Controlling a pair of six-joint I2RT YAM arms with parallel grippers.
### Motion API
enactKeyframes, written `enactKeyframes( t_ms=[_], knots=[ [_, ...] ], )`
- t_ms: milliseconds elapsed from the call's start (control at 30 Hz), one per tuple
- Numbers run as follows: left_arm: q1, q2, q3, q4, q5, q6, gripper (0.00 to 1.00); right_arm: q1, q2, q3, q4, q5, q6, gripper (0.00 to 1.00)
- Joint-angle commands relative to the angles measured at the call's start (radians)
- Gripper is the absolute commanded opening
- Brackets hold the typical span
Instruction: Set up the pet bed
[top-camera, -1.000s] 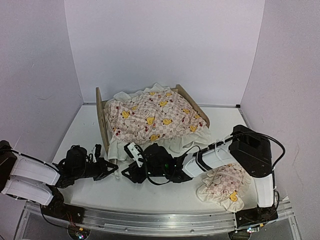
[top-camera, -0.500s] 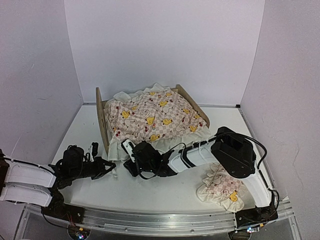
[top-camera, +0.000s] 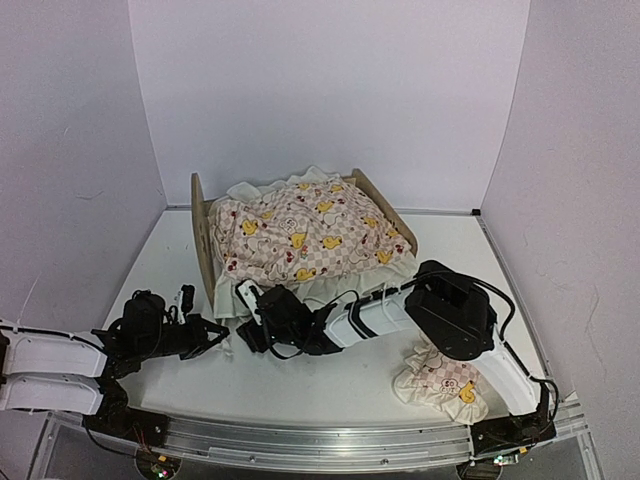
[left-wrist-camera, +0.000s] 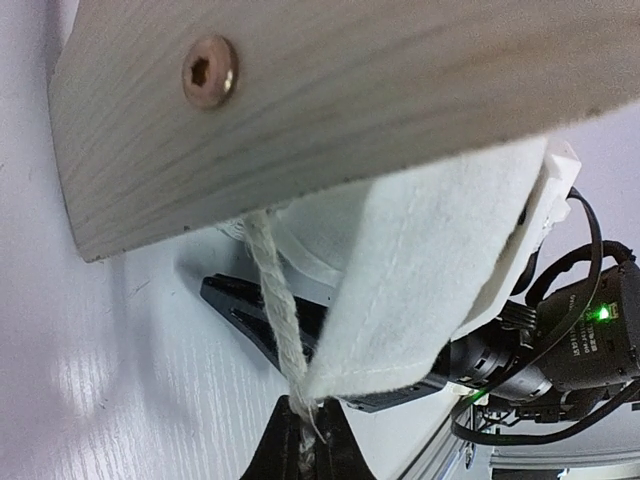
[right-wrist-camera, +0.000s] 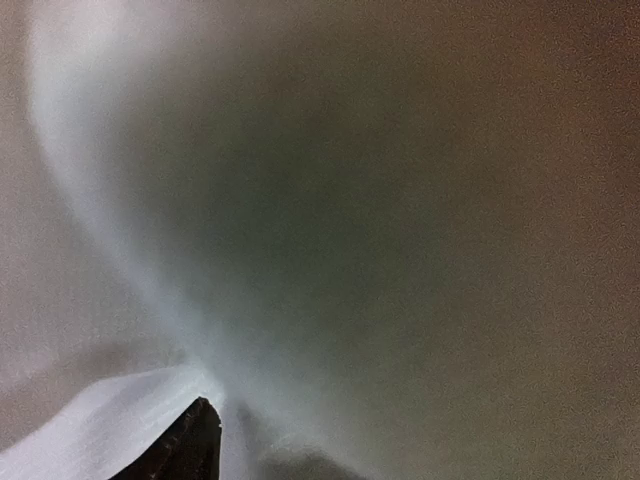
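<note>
The pet bed (top-camera: 201, 240), light wood, stands at the back middle with a cartoon-print quilt (top-camera: 310, 235) spread over it. In the left wrist view its wooden board (left-wrist-camera: 350, 110) fills the top. A twisted pale cord (left-wrist-camera: 275, 290) runs down from under that board into my left gripper (left-wrist-camera: 303, 455), which is shut on it. My left gripper (top-camera: 222, 335) lies low by the bed's near left corner. My right gripper (top-camera: 243, 325) reaches in beside it. Its black fingers (left-wrist-camera: 245, 310) stand apart round the quilt's white frill (left-wrist-camera: 430, 270). The right wrist view is blurred white cloth with one fingertip (right-wrist-camera: 195, 445).
A small frilled pillow (top-camera: 447, 375) in the same print lies on the table at the near right, beside the right arm's base. White walls close in the left, back and right. The metal rail (top-camera: 300, 445) runs along the near edge.
My right arm has come down and slightly towards the bed, carrying its gripper to the frill at the near left corner. My left arm has stayed at about the same height, its gripper still on the cord.
</note>
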Motion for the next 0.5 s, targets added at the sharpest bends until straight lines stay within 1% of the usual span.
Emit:
enactKeyframes(
  t_ms=[0,67,167,233,267,367,467],
  knots=[
    [0.004,-0.015,0.028,0.003,0.015,0.018,0.00,-0.013,0.071,0.100,0.027,0.002,-0.047,0.60],
    [0.004,-0.012,0.033,-0.005,0.031,0.024,0.00,-0.013,0.083,0.111,0.028,-0.002,-0.059,0.50],
    [0.004,-0.011,0.038,-0.032,0.048,0.039,0.00,-0.013,0.057,0.083,0.031,-0.032,-0.058,0.21],
    [0.004,-0.025,0.035,-0.067,0.028,0.047,0.00,-0.013,0.017,0.043,0.045,-0.048,-0.044,0.05],
    [0.003,-0.036,0.034,-0.088,0.012,0.049,0.00,-0.013,-0.015,0.018,0.041,-0.054,-0.030,0.00],
    [0.003,-0.077,0.033,-0.170,-0.041,0.058,0.00,-0.013,-0.145,-0.076,0.035,-0.124,0.026,0.00],
    [0.004,-0.111,0.059,-0.290,-0.119,0.081,0.00,-0.014,-0.231,-0.136,0.018,-0.297,0.120,0.00]
  ],
)
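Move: The loose end of the second cord lies just off the right gripper's open fingers, about 1 cm ahead and 2 cm to its left, at the same height. From this hand the bed leg stands 1 cm ahead and 7 cm left, 3 cm higher. From the left gripper, already holding the first cord, that second cord end is about 5 cm ahead, 4 cm right and 6 cm below; the leg is 6 cm ahead, 3 cm left and 2 cm lower. Slide the right gripper barely 2 cm left and slightly forward, low under the hanging white frill, and shut the fingers fully to pinch the second cord by its knotted end; then draw it back and to the right some 3.5 cm. Keep the first cord pinched in the left gripper, easing it down, left and back, away from the bed leg, about 2 cm in all. ##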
